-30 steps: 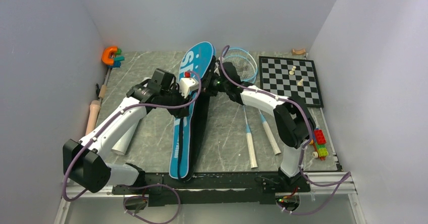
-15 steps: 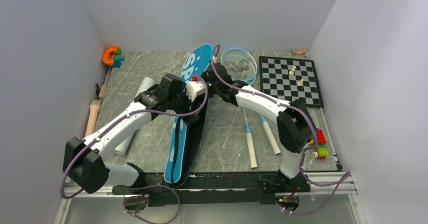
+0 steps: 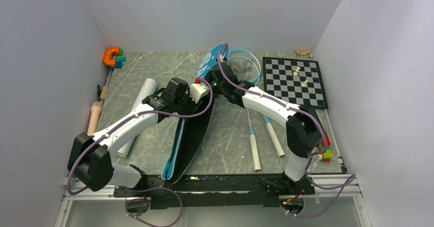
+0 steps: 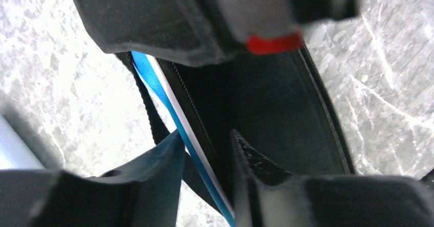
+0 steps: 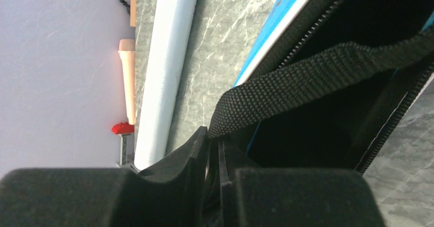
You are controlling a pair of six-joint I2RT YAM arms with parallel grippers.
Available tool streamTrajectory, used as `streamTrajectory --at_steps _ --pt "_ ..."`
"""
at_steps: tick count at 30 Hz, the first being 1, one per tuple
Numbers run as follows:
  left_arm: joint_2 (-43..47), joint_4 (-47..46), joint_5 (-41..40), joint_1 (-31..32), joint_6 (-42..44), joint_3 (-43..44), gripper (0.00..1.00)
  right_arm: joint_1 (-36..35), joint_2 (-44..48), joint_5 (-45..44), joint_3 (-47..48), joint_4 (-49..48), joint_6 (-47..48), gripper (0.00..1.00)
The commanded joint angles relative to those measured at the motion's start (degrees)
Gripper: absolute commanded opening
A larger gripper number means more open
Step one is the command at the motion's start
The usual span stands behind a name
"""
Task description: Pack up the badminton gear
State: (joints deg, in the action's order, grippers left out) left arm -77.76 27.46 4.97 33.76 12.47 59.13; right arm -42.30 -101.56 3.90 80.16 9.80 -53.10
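Note:
The blue bag (image 3: 211, 59) stands tilted on its edge in the middle of the table, its black inside (image 3: 190, 135) showing. My right gripper (image 3: 214, 78) is above the bag's head end. It is shut on the bag's black strap (image 5: 307, 71), which runs into my right gripper (image 5: 212, 137). My left gripper (image 3: 199, 91) is beside it. In the left wrist view my left gripper (image 4: 205, 135) is open astride the bag's blue-and-white rim (image 4: 169, 109). Two light-blue rackets (image 3: 244, 66) lie right of the bag, white handles (image 3: 255, 158) toward me. The white tube (image 3: 134, 117) lies at left.
A chessboard (image 3: 294, 81) with a few pieces sits at the back right. An orange clamp (image 3: 111, 56) is at the back left corner. A wooden handle (image 3: 94, 117) lies along the left wall. Coloured bricks (image 3: 324, 146) sit by the right arm's base.
The bag has been raised from flat onto its edge, its strap pulled up by the right gripper. The left gripper moved down onto the bag's rim. The tube's far end is now uncovered.

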Motion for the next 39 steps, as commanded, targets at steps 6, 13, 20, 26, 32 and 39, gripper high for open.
streamTrajectory --at_steps 6,13,20,26,32,39 --pt "-0.22 0.09 2.65 -1.78 -0.87 0.48 0.03 0.36 3.35 5.81 -1.57 -7.51 -1.64 0.35" --pt "0.33 0.88 3.25 -3.53 -1.92 0.47 0.00 3.45 5.67 9.74 -3.07 -8.36 -0.09 0.58" --pt "-2.38 6.06 8.10 -6.81 -6.06 5.24 0.00 8.74 12.31 13.63 -5.87 -4.15 5.58 0.73" --pt "-6.87 13.56 9.63 -10.03 -9.84 11.50 0.00 16.20 20.47 9.91 -9.87 4.22 13.13 0.75" --pt "-6.53 15.23 10.55 -12.56 -11.24 13.97 0.00 24.78 21.59 0.98 -11.94 13.86 20.41 0.79" --pt "-6.99 18.15 15.33 -15.22 -12.04 19.28 0.00 28.48 16.14 -5.62 -15.85 15.42 23.44 0.73"
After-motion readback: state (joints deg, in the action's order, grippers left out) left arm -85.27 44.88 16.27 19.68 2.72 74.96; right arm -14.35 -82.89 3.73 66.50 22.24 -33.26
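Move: The bag's raised rim runs between the left hand's half-open fingers, about level and 1 cm below. The white roll lies some 28 cm to the left hand's left, 5 cm back and 11 cm below. The right hand still grips the bag's strap; from it the racket throats lie about 20 cm right, 3 cm back and 15 cm down, the chessboard some 44 cm right, level ahead and as low. Left hand pinches the bag's rim, easing left; right lets go, arcing about 25 cm right towards the rackets. ##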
